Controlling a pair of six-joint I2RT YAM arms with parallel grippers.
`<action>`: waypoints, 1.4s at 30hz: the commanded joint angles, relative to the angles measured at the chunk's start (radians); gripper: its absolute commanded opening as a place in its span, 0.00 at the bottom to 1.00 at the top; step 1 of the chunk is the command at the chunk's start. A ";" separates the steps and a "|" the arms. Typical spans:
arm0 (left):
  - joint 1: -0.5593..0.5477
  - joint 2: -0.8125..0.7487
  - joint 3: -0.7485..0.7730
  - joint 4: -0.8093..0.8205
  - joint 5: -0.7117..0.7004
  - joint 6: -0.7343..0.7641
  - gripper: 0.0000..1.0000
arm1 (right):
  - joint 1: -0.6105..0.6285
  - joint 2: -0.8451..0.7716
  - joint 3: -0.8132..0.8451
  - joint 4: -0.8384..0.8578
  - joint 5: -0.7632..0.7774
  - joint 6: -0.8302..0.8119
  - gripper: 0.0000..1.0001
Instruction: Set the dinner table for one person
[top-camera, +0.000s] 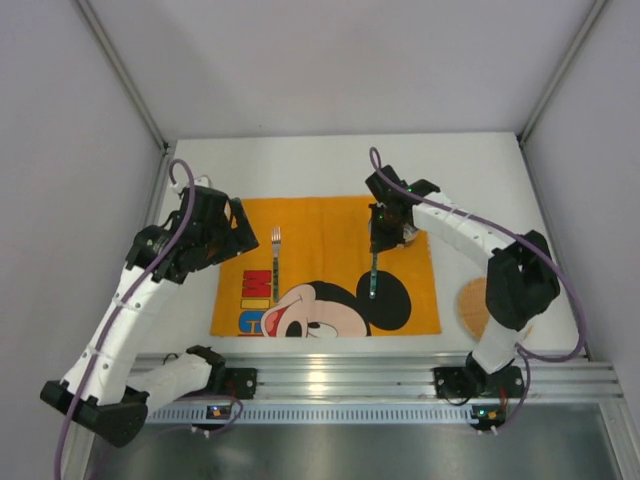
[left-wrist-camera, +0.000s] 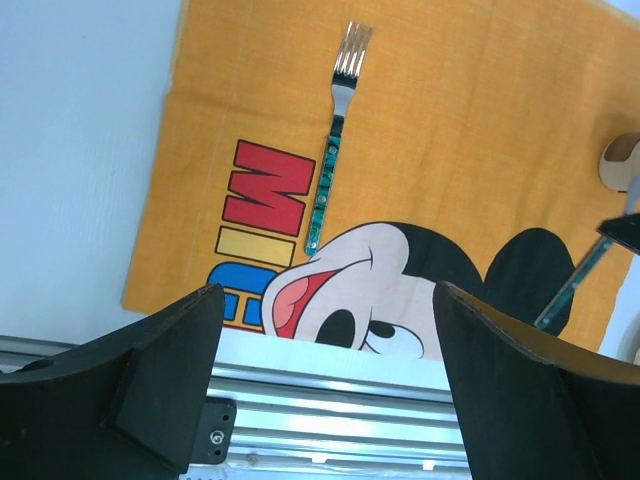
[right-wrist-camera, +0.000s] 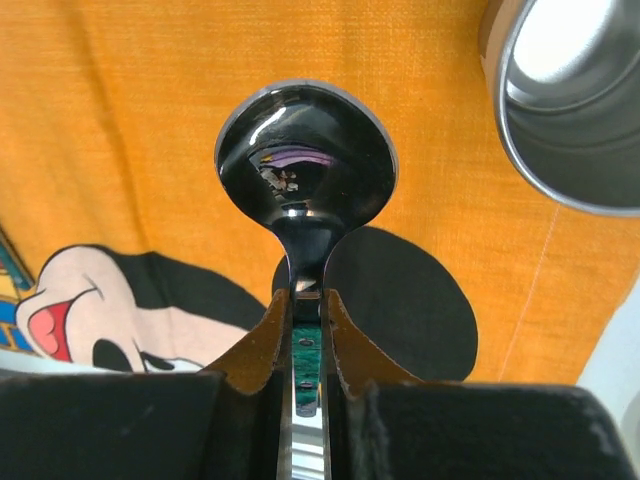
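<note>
The white dinner table (top-camera: 330, 160) carries an orange Mickey Mouse mat (top-camera: 320, 225). A fork (top-camera: 275, 262) with a green handle lies on the mat's left part, tines away from the arms; the left wrist view shows the fork (left-wrist-camera: 335, 140) too. My right gripper (top-camera: 386, 225) hovers over the mat's right half, shut on a spoon (right-wrist-camera: 305, 150) by the neck, with the green handle (top-camera: 373, 280) hanging toward the rail. My left gripper (top-camera: 240, 232) stands open and empty at the mat's left edge, its fingers (left-wrist-camera: 170, 370) wide apart high above the table.
A shiny metal cup (right-wrist-camera: 570, 100) stands on the mat just right of the spoon's bowl. A round wooden coaster (top-camera: 470, 305) lies right of the mat, partly under the right arm. The ribbed aluminium rail (top-camera: 380, 375) runs along the near edge. Grey walls enclose the table.
</note>
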 joint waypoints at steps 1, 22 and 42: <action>0.001 -0.075 -0.007 -0.076 -0.017 -0.014 0.90 | 0.015 0.046 0.026 0.065 0.008 0.003 0.00; 0.001 -0.014 -0.070 0.026 0.012 0.140 0.90 | 0.013 0.361 0.190 0.010 0.083 -0.045 0.24; 0.001 -0.035 -0.264 0.153 0.056 0.186 0.90 | 0.020 -0.166 -0.122 -0.059 0.161 0.000 0.45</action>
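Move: The right hand holds the spoon by its neck. The mat spot for the spoon's middle lies about 1 cm ahead, 1 cm left and 10 cm below. From that hand the cup stands some 7 cm ahead, 8 cm right and 6 cm down; Mickey's ear is about 9 cm back, 3 cm right, and the fork roughly 24 cm left, level with it, both 10 cm below. The empty left hand has the spoon's spot some 7 cm ahead, 26 cm right and 24 cm below. The spoon is laid on the placemat and let go: the right hand sinks about 9 cm and eases 3 cm forward, its fingers tilting steeper, then opens them nearly halfway and lifts straight off again by about 9 cm, drawing back and right towards the cup side. The open left hand rises and draws back slightly, then sinks to some 7 cm lower over the mat's left part. ##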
